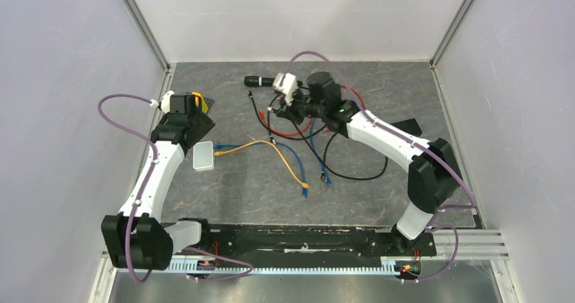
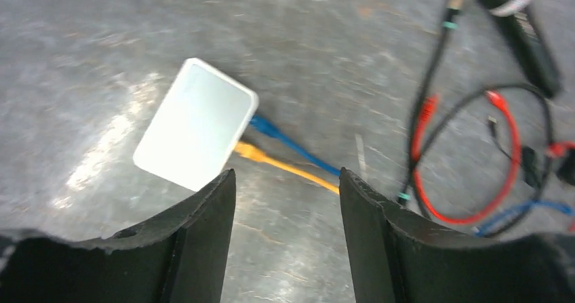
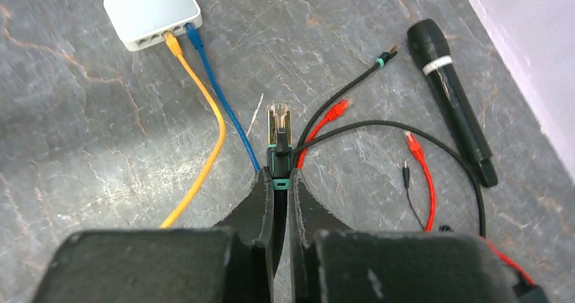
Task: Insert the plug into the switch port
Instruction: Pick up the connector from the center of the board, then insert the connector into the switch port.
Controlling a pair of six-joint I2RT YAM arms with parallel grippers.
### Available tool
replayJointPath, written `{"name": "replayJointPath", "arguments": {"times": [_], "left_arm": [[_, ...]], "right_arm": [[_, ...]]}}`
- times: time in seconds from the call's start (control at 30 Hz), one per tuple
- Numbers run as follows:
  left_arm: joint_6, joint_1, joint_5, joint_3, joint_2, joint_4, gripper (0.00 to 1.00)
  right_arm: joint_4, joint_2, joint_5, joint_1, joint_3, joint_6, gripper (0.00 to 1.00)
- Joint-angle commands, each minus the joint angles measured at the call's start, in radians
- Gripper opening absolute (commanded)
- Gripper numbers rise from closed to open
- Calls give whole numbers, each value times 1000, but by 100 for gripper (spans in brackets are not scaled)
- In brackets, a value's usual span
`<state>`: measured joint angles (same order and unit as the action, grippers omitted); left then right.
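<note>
The switch [image 1: 203, 156] is a flat pale grey-white box lying on the dark table, left of centre. Its port row [image 3: 157, 41] faces my right gripper, with a yellow plug [image 3: 172, 44] and a blue plug [image 3: 192, 34] seated in it. My right gripper [image 3: 278, 174] is shut on the black cable's plug [image 3: 279, 122], a metal-tipped connector with a teal band that points toward the switch from well short of it. My left gripper [image 2: 286, 175] hangs open over bare table, close to the switch [image 2: 196, 123], with nothing between its fingers.
A black microphone [image 3: 451, 99] lies at the back near the wall. A red cable [image 3: 424, 167], a second black cable end [image 3: 384, 60] and a thin jack lead [image 3: 405, 174] are strewn beside it. Yellow [image 1: 285, 157] and blue [image 1: 298, 160] cables trail across the middle.
</note>
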<state>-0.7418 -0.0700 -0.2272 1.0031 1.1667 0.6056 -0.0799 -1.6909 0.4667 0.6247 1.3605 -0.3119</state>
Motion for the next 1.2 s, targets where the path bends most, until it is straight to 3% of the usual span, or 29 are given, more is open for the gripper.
{"name": "replayJointPath", "arguments": {"times": [0.0, 0.2, 0.43, 0.53, 0.7, 1.03, 1.17], "left_arm": [[-70, 68, -119, 2, 54, 131, 62], [-50, 165, -114, -41, 134, 143, 57], [16, 293, -43, -66, 209, 83, 47], [22, 304, -113, -65, 234, 84, 45], [38, 360, -60, -59, 302, 71, 38], [114, 392, 93, -59, 424, 29, 7], [111, 392, 117, -76, 419, 23, 2]], "right_arm": [[-27, -24, -268, 133, 66, -186, 0], [104, -68, -429, 318, 25, -205, 0], [101, -240, -409, 444, 143, -213, 0], [107, -300, -368, 460, 164, -231, 0], [141, -392, -330, 463, 175, -263, 0], [193, -523, -278, 464, 214, -257, 0], [250, -563, -274, 465, 229, -218, 0]]}}
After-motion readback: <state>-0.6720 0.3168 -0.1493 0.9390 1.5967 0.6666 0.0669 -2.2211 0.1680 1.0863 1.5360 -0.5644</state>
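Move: The right hand already holds the black cable's plug; the switch it is bound for lies about 29 cm to its left, 7 cm back and 21 cm down. The yellow plug, already in the switch's port side, is 24 cm left and 6 cm back; the blue one, 24 cm left and 3 cm back. From the open, empty left hand the switch is some 5 cm left, 3 cm back and 17 cm below, with the yellow block 15 cm ahead and 6 cm left. Down and left, with some 10 cm of drawing back, the right hand carries the gripped plug about 18 cm each way towards the switch's port side, its fingers turning to point more squarely left and steeper down. The left hand sinks some 15 cm and goes 10 cm left, slightly back, tipping about 30 degrees further down and shutting its empty fingers right beside the switch's left side; a touch can't be made out. ##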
